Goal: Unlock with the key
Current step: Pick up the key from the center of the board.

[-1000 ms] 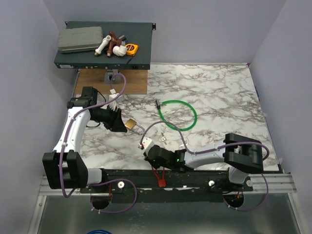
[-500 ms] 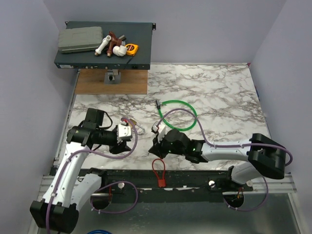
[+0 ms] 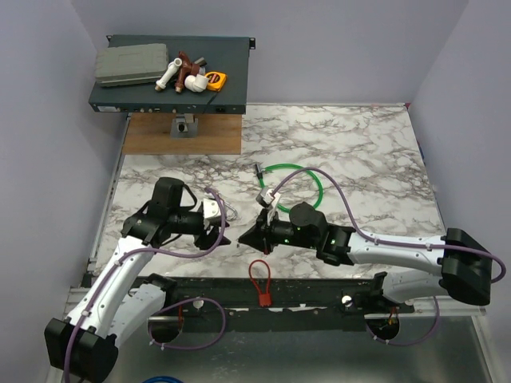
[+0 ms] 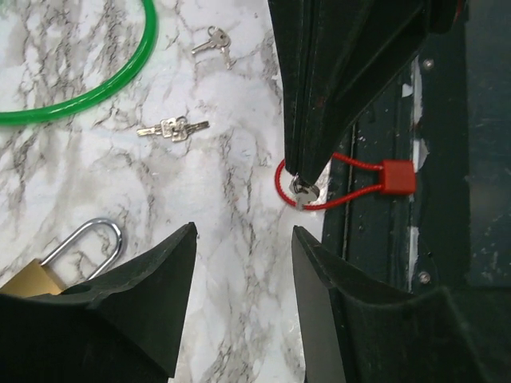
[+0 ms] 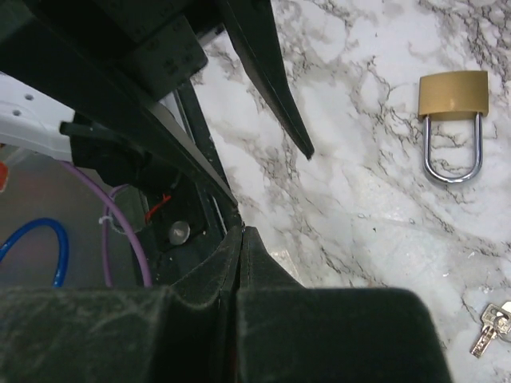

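A brass padlock (image 5: 453, 94) with a silver shackle lies flat on the marble, and its shackle (image 4: 86, 239) shows beside my left fingers. My left gripper (image 4: 243, 229) (image 3: 222, 237) hovers open over bare marble, nothing between its jaws, the padlock just to its side. My right gripper (image 5: 242, 231) (image 3: 244, 238) faces it tip to tip, shut. A small silvery key (image 4: 304, 194) sticks out of the right fingertips, in front of a red loop.
A red cable lock (image 3: 259, 281) lies on the black base rail at the table's front edge. A green cable ring (image 3: 294, 187) lies mid-table. Two loose key bunches (image 4: 172, 128) (image 4: 214, 41) rest on the marble. A dark rack box (image 3: 172, 72) with fittings stands at the back left.
My left arm has swung from the padlock toward the front centre, its jaws opening wider. My right arm has risen, still shut, until the two grippers face each other.
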You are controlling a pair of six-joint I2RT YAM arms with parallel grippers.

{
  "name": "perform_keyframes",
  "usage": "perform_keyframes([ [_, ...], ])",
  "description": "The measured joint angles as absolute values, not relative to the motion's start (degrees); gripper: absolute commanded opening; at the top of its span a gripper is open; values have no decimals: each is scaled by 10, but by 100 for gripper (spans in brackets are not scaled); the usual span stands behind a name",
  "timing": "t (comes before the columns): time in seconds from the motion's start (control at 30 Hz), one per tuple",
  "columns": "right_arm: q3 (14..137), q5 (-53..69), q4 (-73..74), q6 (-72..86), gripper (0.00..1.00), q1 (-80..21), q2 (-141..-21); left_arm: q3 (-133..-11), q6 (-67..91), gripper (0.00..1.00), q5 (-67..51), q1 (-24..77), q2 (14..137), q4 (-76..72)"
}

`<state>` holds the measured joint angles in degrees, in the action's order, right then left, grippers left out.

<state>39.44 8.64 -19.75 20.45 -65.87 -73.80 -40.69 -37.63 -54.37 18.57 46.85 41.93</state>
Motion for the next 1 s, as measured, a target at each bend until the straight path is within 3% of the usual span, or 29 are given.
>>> perform_keyframes([
  [0.4,397,86,-244,225,1,-659,-721,-407,-294,48,-596,238,482,372],
  [0.5,397,85,-256,227,1,-659,-721,-407,-289,39,-596,241,486,366],
  [0.63,397,81,-260,227,1,-659,-720,-407,-289,15,-595,241,488,365],
  [0.7,397,79,-260,227,1,-659,-717,-407,-289,9,-594,241,488,365],
  [1.0,396,62,-239,225,1,-659,-688,-412,-289,13,-593,241,481,373],
])
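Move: The key, still pinched in the right hand's shut tips about 1 cm left of its hand point, lies some 4 cm right of the left hand, 2 cm back and 4 cm lower. The left fingertips stand about 5 cm left of the right hand, 2 cm ahead and 4 cm higher. From the left hand, on the table some 17 cm below: padlock 16 cm ahead, 2 cm left; spare keys 11 cm ahead, 13 cm right; red cable lock 5 cm back, 10 cm right. Left hand eases 3 cm right and back, then nearly shuts beside the key the right raises 5 cm. ##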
